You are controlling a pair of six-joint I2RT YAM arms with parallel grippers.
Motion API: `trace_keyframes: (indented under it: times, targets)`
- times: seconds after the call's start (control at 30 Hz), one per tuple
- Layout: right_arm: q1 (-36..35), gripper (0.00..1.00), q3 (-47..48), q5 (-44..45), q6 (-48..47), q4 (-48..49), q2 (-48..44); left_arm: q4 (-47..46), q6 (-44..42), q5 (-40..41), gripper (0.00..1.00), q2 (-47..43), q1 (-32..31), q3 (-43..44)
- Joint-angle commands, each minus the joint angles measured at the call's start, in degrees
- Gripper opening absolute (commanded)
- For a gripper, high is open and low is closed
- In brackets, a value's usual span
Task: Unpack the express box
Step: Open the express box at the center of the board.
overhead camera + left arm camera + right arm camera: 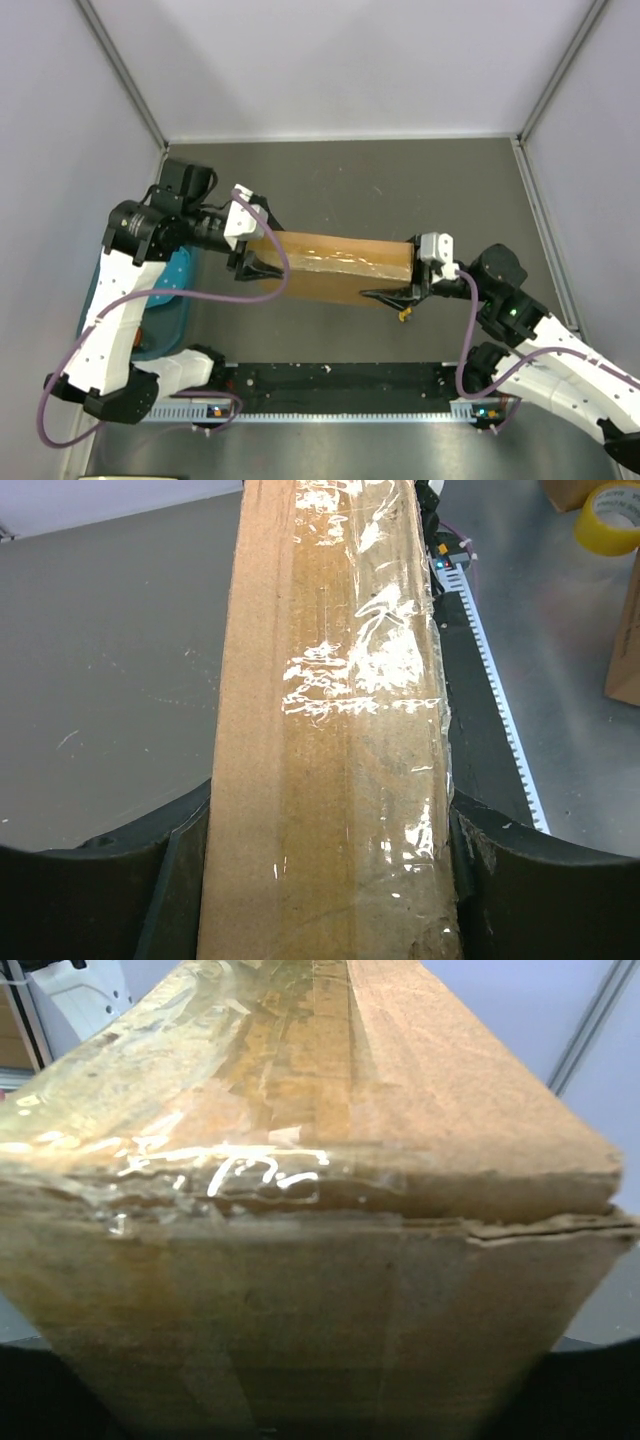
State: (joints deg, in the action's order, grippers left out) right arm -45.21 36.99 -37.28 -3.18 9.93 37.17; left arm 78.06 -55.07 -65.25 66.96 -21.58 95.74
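Observation:
The express box (pixel 335 265) is a flat brown cardboard box held up in the air above the middle of the table, with shiny clear tape along its top seam (pixel 370 670). My left gripper (pixel 250 265) is shut on its left end; in the left wrist view the dark fingers (pixel 120 880) press against both faces of the box (pixel 300 810). My right gripper (pixel 400 290) straddles the right end. In the right wrist view the box's taped end (pixel 320 1260) fills the frame, and only dark finger edges (pixel 590 1390) show at the bottom corners, against the cardboard.
A small yellow utility knife (pixel 403 316) lies on the table just under the right gripper. A blue bin (pixel 170 300) sits at the left edge. A black rail (pixel 330 385) runs along the front. Beyond it are a yellow tape roll (pixel 610 520) and another brown carton (pixel 625 630).

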Motion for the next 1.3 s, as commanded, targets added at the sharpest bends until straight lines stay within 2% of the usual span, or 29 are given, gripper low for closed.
trace_keyframes:
  times: [0.0,0.03,0.13,0.37,0.47,0.57,0.6,0.7,0.87,0.97,1.27]
  targets:
    - [0.6,0.17,4.1,3.2,-1.0,-3.0,-1.0,-3.6,8.6,-0.6,0.61,-4.3,0.4,1.4]
    - [0.6,0.16,4.7,3.4,-1.3,-3.9,-0.6,-6.9,10.5,-0.1,0.76,-5.8,0.3,0.8]
    - [0.7,0.15,6.2,4.5,-1.4,-5.4,1.1,-9.8,12.2,1.0,0.99,-8.0,-0.1,-0.7]
    - [0.6,0.14,9.0,6.3,-1.0,-7.9,3.7,-10.6,9.8,3.3,0.99,-9.9,-1.8,-5.3]
    - [0.6,0.14,10.5,5.9,-0.4,-8.4,4.9,-12.5,9.1,5.2,0.99,-10.0,-5.4,-8.2]
    - [0.6,0.13,11.7,5.2,0.0,-8.7,5.6,-15.4,7.6,12.6,0.99,-10.7,-11.9,-12.1]
    - [0.6,0.12,11.9,4.8,0.2,-8.7,6.2,-20.5,8.2,18.2,0.99,-11.1,-14.9,-13.6]
    - [0.6,0.1,12.4,3.4,1.0,-9.1,7.5,-28.3,10.1,27.2,0.99,-12.9,-17.6,-17.9]
    - [0.6,0.08,12.1,2.4,0.8,-12.0,7.8,-42.3,10.6,38.0,0.99,-15.1,-18.9,-21.3]
    - [0.6,0.07,12.2,1.3,0.0,-14.2,8.5,-44.7,10.2,39.4,0.99,-16.1,-19.0,-22.6]
    - [0.5,0.05,14.4,-1.1,-1.5,-18.3,11.0,-43.0,8.8,38.0,0.99,-16.2,-19.3,-26.0]
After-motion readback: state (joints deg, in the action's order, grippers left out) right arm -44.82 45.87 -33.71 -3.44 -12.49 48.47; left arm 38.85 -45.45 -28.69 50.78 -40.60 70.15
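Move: The express box is held up between the hands, about level with both. Its middle lies some 9 cm to the right of the left hand and 5 cm below it, and about 9 cm to the left of the right hand and 3 cm below that one. On the table, roughly 28 cm beneath the right hand, the yellow cutter lies about 9 cm to its right and 2 cm ahead. Back and up by about 3 cm, the left hand opens wide and gives up its grip on the box's left end, then sinks to the right and swings forward some 8 cm across that end while rolling about 30 degrees, its near finger coming to the top seam edge. The right hand keeps its pinch on the right end, lowering and tipping the box. ##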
